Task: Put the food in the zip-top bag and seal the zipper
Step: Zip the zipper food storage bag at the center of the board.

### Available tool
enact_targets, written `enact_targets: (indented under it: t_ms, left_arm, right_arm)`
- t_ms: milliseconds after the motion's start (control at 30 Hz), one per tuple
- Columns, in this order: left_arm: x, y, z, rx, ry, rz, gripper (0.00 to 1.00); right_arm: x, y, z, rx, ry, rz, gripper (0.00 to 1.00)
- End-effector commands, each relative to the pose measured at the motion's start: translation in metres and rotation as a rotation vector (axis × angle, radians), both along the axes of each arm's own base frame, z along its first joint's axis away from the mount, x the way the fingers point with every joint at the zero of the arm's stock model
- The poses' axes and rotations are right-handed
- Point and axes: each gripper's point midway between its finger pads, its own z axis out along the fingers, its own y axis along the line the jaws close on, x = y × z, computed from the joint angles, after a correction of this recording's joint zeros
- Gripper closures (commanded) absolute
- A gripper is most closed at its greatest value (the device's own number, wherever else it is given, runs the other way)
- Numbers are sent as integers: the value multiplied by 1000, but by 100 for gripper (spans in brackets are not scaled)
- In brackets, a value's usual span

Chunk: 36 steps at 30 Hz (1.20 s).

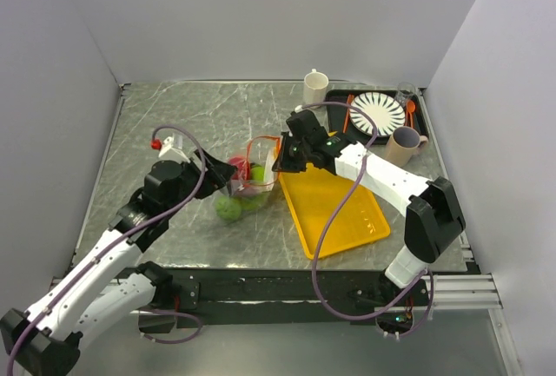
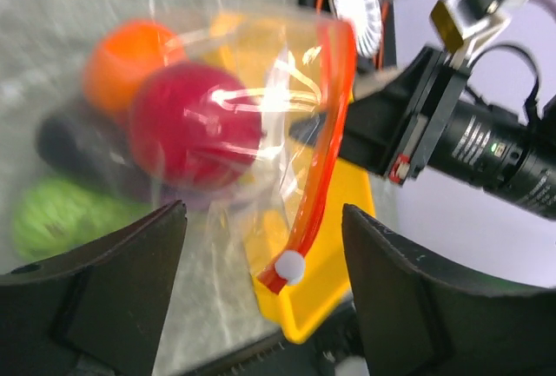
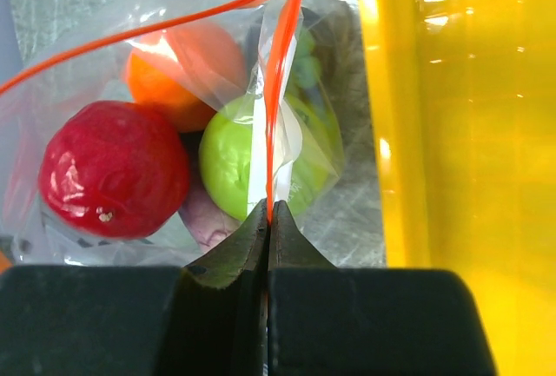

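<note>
The clear zip-top bag (image 1: 257,172) stands on the marble table beside the yellow tray. Inside it I see a red fruit (image 3: 113,172), an orange fruit (image 3: 178,72), a green fruit (image 3: 234,155) and a dark purple one (image 3: 208,220). Another green fruit (image 1: 228,208) lies at the bag's near side; whether it is inside I cannot tell. My right gripper (image 3: 270,211) is shut on the orange-red zipper (image 3: 276,89) at the bag's right end. My left gripper (image 2: 262,220) is open, its jaws either side of the zipper's (image 2: 326,133) white slider end (image 2: 290,266) without touching it.
The yellow tray (image 1: 343,211) lies just right of the bag, under the right arm. At the back right are a white mug (image 1: 315,87), a striped plate (image 1: 379,113) on a black tray, an orange spoon (image 1: 410,112) and a tan mug (image 1: 405,144).
</note>
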Motion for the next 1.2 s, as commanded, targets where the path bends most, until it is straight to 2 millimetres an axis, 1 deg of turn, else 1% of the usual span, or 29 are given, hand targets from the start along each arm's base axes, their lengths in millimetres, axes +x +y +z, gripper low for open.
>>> enact_targets:
  t_ms: [0, 33, 100, 133, 200, 300, 333, 467, 500, 533, 600, 667, 867, 900, 1067, 1167]
  left_arm:
    - [-15, -27, 6, -170, 69, -113, 23]
    - [-17, -27, 4, -191, 88, -105, 23]
    - [-20, -24, 9, -222, 87, -87, 22]
    - [-23, -24, 8, -249, 108, -80, 22]
    - [-28, -22, 14, -291, 107, -78, 22]
    - [-33, -23, 12, -344, 138, -72, 24]
    - [-33, -23, 5, -354, 160, -60, 27]
    - [-30, -25, -4, -389, 183, -48, 33]
    - [-30, -27, -10, -398, 202, -47, 33]
    - [-30, -29, -8, -415, 196, -56, 34]
    - [-28, -30, -14, -426, 217, -50, 35]
    - [-26, -32, -14, -443, 211, -50, 35]
    - [-20, -32, -20, -485, 220, -16, 41]
    - [-18, -33, -15, -505, 204, -18, 42]
    - [-12, -34, -18, -528, 208, -1, 46]
    - [-12, -38, -17, -551, 210, -21, 50]
  right_arm:
    - [8, -10, 21, 1, -82, -23, 100]
    - [8, -10, 19, -4, -79, -25, 99]
    - [8, -12, 18, -11, -79, -28, 100]
    - [8, -13, 18, -11, -82, -30, 99]
    - [8, -16, 16, -26, -82, -36, 99]
    - [9, -17, 17, -32, -87, -39, 100]
    - [9, -16, 18, -29, -88, -38, 100]
    - [8, -16, 20, -21, -92, -41, 100]
    - [9, -16, 21, -20, -93, -43, 100]
    - [8, -16, 21, -20, -91, -42, 100]
    - [8, -17, 20, -21, -92, -40, 100]
    - [8, -16, 20, -24, -91, -33, 100]
    - [6, -15, 22, -16, -93, -24, 100]
    - [6, -14, 21, -16, -91, -22, 100]
    - [5, -14, 22, -14, -91, -19, 100]
    - [5, -15, 20, -11, -87, -18, 100]
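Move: The zipper's near-left end, with the white slider, sits close to the left hand: about 4 cm to its right, 2 cm back and 3 cm lower; the right hand has it some 10 cm to its left and 5 cm back, about level. From the left hand, the red fruit in the bag lies some 3 cm ahead, 3 cm right and 8 cm below, and the green cabbage about 10 cm back, straight below-behind, 10 cm lower. The zipper's slider end is approached by the left hand, which works some 3 cm to the right and 3 cm down, drawing back about 3 cm before easing forward again; it rolls roughly 30 degrees, left side dipping, tips down a little, and half-open fingers narrow around the slider without shutting. The right hand keeps its pinch on the zipper rim, easing about 1 cm right. ##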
